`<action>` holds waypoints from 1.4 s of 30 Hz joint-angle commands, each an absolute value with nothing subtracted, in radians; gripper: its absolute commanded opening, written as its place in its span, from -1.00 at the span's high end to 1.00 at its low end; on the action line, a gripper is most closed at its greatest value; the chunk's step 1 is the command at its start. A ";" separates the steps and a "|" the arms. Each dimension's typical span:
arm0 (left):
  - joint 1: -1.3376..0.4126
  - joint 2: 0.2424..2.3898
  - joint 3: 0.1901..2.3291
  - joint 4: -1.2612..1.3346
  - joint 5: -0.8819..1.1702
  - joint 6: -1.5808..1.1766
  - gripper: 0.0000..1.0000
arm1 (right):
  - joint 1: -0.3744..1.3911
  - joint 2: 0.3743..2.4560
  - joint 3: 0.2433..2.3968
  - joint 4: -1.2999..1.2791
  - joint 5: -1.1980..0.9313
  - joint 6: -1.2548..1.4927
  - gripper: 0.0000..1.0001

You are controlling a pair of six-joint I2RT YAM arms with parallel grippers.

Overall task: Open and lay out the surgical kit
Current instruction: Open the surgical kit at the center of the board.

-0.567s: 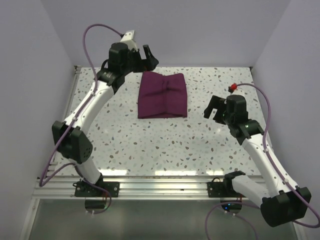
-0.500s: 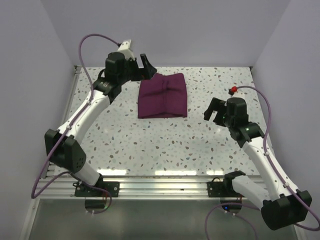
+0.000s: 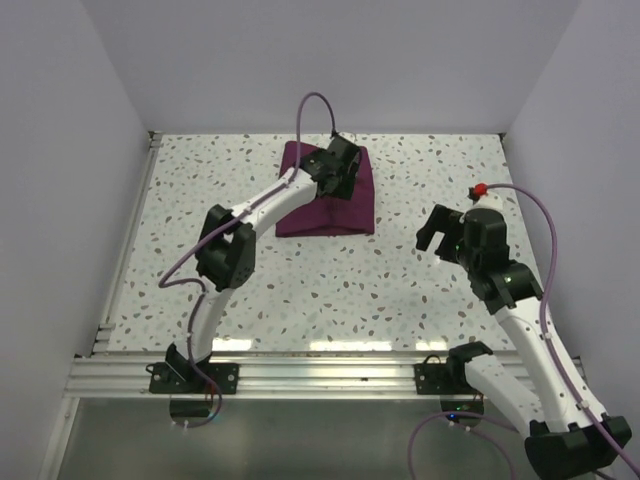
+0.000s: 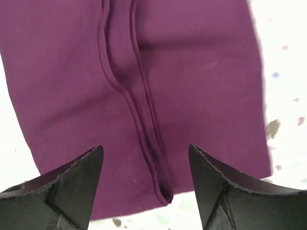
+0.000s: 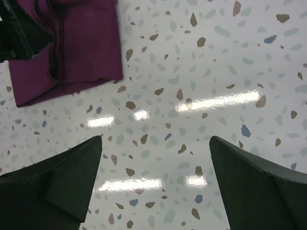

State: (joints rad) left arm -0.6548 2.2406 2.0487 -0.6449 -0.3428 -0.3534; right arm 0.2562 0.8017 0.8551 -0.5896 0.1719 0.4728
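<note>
The surgical kit is a folded dark purple cloth wrap [image 3: 352,212] lying at the back middle of the speckled table. My left gripper [image 3: 335,183] hangs over the wrap, open. In the left wrist view its gripper [image 4: 146,152] straddles the raised centre fold [image 4: 144,120] of the wrap [image 4: 201,76] close to one edge, fingers not touching the cloth. My right gripper [image 3: 438,232] is open and empty, right of the wrap; its wrist view [image 5: 156,143] shows bare table and the wrap's corner [image 5: 86,43]. Tray and instruments are hidden inside the wrap.
White walls close the table at the left, back and right. A metal rail [image 3: 300,375] runs along the front edge by the arm bases. The left arm [image 3: 225,250] stretches diagonally across the left half of the table [image 3: 400,290].
My left arm has swung from the back left corner to right over the wrap. My right gripper has shifted slightly to the right.
</note>
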 commanded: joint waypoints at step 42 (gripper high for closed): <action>-0.544 2.096 1.921 -0.765 -0.466 -0.474 1.00 | 0.259 0.919 0.922 -0.643 0.169 0.420 -0.97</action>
State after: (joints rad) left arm -0.6865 2.2494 1.9686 -0.7685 -0.4583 -0.4145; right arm 0.2562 0.8921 0.8619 -0.6758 0.1886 0.4252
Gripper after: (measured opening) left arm 0.015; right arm 0.985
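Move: The near end of the surgical kit's middle fold lies about 6 cm back from the left hand, 3 cm to its left and 8 cm below. The kit's near right corner is some 8 cm back and 7 cm right of that hand, its near left corner about 9 cm back and 13 cm left, both on the table. From the right hand the fold end is roughly 15 cm ahead, 22 cm left and 17 cm lower. Down and back some 10 cm, the left fingers shut on the middle fold, then rise; the right hand sinks. ##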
